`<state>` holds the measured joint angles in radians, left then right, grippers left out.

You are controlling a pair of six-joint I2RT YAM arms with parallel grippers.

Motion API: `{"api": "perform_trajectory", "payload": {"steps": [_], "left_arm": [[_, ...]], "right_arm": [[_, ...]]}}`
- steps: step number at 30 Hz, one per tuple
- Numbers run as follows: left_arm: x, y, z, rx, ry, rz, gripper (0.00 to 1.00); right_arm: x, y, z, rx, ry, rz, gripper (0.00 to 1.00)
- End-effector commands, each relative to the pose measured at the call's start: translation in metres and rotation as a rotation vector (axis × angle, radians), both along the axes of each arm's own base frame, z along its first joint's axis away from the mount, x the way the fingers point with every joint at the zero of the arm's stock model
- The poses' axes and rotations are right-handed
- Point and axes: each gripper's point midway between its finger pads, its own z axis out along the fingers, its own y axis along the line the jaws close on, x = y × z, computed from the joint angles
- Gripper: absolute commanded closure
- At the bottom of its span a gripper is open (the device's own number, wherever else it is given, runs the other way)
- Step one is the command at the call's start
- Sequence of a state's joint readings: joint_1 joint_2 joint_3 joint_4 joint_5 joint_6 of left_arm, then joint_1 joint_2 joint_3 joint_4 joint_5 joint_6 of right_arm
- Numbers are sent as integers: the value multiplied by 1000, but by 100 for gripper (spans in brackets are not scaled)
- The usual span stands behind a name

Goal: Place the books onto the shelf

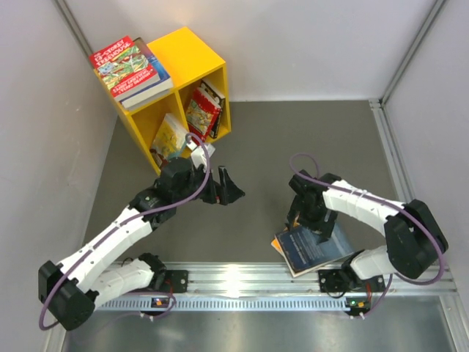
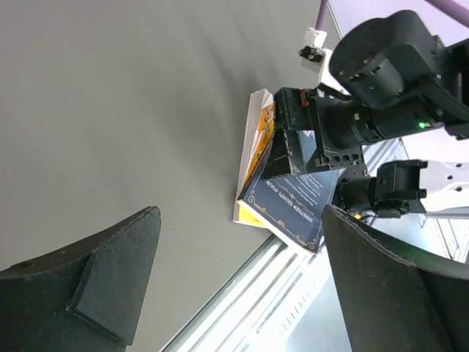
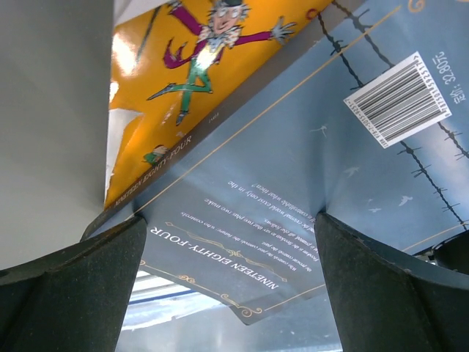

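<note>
The yellow shelf (image 1: 187,51) stands at the far left. A stack of books (image 1: 128,70) lies on its top, with a red cartoon cover uppermost, and more books (image 1: 203,110) stand in its two compartments. A dark blue book (image 1: 311,249) (image 2: 289,202) (image 3: 293,183) lies at the near edge on an orange-yellow book (image 3: 198,66) (image 2: 264,132). My right gripper (image 1: 311,220) (image 3: 231,279) (image 2: 293,139) is open, its fingers spread just over the blue cover with nothing clamped. My left gripper (image 1: 227,187) (image 2: 242,286) is open and empty above mid-table, in front of the shelf.
An aluminium rail (image 1: 242,282) (image 2: 271,293) runs along the near edge, and the blue book's corner overhangs it. Grey walls close in the left, back and right sides. Grey mat (image 1: 256,147) lies bare between the shelf and the right arm.
</note>
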<state>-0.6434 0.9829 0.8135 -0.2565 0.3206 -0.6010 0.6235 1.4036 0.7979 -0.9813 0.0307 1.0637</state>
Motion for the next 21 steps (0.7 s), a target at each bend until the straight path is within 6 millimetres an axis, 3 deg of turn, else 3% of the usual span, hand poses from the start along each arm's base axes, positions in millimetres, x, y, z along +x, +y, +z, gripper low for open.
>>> {"api": "perform_trajectory", "payload": {"steps": [1,6,9,12,13,15,16,18,19,20,21], "left_arm": [[-1,9,3,21,-26,30,4],[-2,17,6,45,-41,51,4],[-1,19,2,59,-41,56,3],[-1,20,0,71,-29,61,3],[-1,20,0,74,-27,62,3],[1,23,1,86,-32,78,3],[3,26,2,94,-41,96,2],[4,31,3,107,-52,111,1],[5,32,4,112,-56,119,1],[7,34,4,120,-63,130,1],[6,36,2,132,-59,132,1]], "right_arm": [[28,19,-49,32,-95,-3,0],[53,55,-67,143,-176,46,0],[75,93,-70,197,-251,132,0],[97,152,-61,322,-347,210,0],[111,175,-48,367,-397,235,0],[105,214,-44,427,-391,330,0],[110,246,-22,482,-438,392,0],[108,273,-4,566,-453,445,0],[108,295,17,662,-509,475,0],[104,302,29,705,-512,489,0],[104,310,54,767,-553,502,0]]}}
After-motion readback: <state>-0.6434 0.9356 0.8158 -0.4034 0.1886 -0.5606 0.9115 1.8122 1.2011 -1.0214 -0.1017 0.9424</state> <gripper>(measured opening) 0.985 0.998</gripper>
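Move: The navy Nineteen Eighty-Four book lies right beneath the right hand's open, downward-pointing fingers, its middle about 3 cm back and 3 cm to the right, 1 cm lower. The orange book under it is centred roughly 1 cm back of that hand and level sideways, 3 cm down, and the metal rail runs some 12 cm straight back, 4 cm down. From the left hand, the navy book is about 11 cm back, 21 cm to the right and 20 cm below. The navy book's cover stays under the right hand's fingertips, which press on it and drag it left off the orange book, slowly at first and then faster, about 12 cm at nearly constant height. The hand turns some 25 degrees counter-clockwise as it goes, fingers wide open. The left hand, empty and open, eases left and down a little. ##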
